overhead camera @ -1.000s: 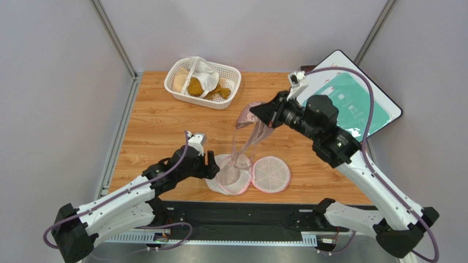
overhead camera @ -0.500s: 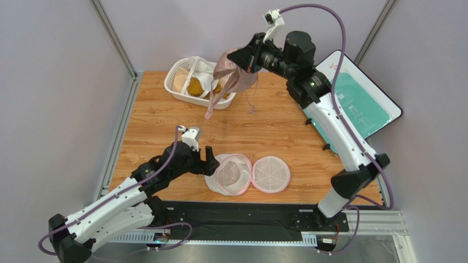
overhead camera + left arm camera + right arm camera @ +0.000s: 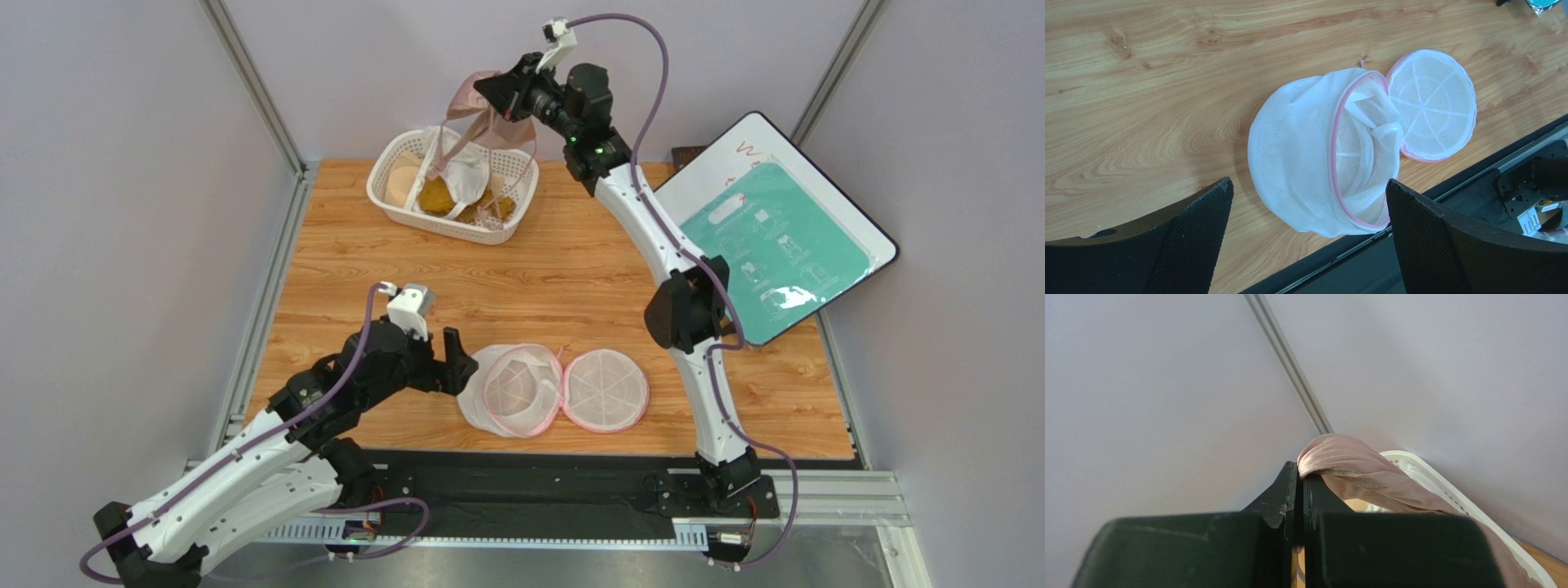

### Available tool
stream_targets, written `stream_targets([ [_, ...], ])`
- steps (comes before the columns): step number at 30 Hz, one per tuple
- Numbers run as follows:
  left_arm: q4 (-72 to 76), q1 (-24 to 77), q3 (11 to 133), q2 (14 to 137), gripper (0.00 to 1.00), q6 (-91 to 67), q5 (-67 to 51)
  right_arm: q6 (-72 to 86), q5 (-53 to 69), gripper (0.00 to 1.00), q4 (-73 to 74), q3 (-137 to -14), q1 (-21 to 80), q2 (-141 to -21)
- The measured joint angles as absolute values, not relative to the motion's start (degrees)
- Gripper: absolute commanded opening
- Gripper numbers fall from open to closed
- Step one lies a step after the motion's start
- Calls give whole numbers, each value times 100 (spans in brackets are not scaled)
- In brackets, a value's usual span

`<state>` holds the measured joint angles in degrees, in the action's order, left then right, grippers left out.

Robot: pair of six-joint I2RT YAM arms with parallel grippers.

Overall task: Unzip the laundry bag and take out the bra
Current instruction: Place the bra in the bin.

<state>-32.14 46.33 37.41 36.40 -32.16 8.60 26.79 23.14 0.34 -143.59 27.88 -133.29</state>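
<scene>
The white mesh laundry bag (image 3: 528,392) with pink zipper trim lies unzipped near the table's front edge, its flat lid half (image 3: 605,388) folded out to the right. In the left wrist view the laundry bag (image 3: 1315,159) shows its hollow dome. My left gripper (image 3: 456,361) stands open just left of the bag, touching nothing; its fingers (image 3: 1198,229) hang beside the bag's left edge. My right gripper (image 3: 494,96) is shut on the mauve-pink bra (image 3: 485,123), which hangs high above the white basket. The bra (image 3: 1352,468) drapes over the shut fingertips.
A white lattice basket (image 3: 399,202) at the back left holds a mustard cloth (image 3: 438,196) and a white cloth (image 3: 464,178). A tablet-like board (image 3: 785,233) with a teal sheet leans at the back right. The black rail runs along the front edge (image 3: 540,484).
My right arm has lifted the bra out of the bag and swung it up and back-left, over the basket. My left gripper has opened, let go of the bag and drawn back slightly left.
</scene>
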Motion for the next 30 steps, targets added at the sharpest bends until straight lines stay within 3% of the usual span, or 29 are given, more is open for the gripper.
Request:
stream_targets([
  [9, -3339, 4628, 3894, 3581, 100, -3076, 978, 2783, 1761, 0, -891, -14691, 2744, -14580],
  [23, -3081, 4604, 3894, 4032, 100, -3050, 864, 2458, 2259, 1, -875, -14055, 3070, -14787],
  [26, -3072, 4602, 3894, 4025, 100, -3052, 792, 2464, 2143, 66, -683, -14044, 3192, -14794],
  [27, -3072, 4602, 3894, 4012, 100, -3055, 775, 2434, 2075, 99, -639, -14044, 3240, -14794],
  [30, -3094, 4602, 3894, 3946, 100, -3050, 764, 2410, 1890, 100, -425, -14042, 3293, -14794],
])
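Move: The right hand already holds the bra high over the bin's near side; the bin's middle lies about 12 cm ahead, 7 cm to its left and some 36 cm below. In the bin, from that hand, the white garment is about 14 cm ahead and 5 cm left, the mustard cloth 9 cm ahead and 4 cm left, and the beige cup 14 cm ahead and 16 cm left. From the left hand, the bin lies about 50 cm straight ahead and 12 cm lower. The right hand lowers the hanging bra some 18 cm into the bin, first carrying it forward about 6 cm as it sinks, then drawing back some 4 cm while swinging roughly 6 cm left towards the bin's middle. Its fingers, still shut on the bra on the way down, tip about 10 degrees downward near the end and then open almost fully over the bin's near side to let the bra go. ##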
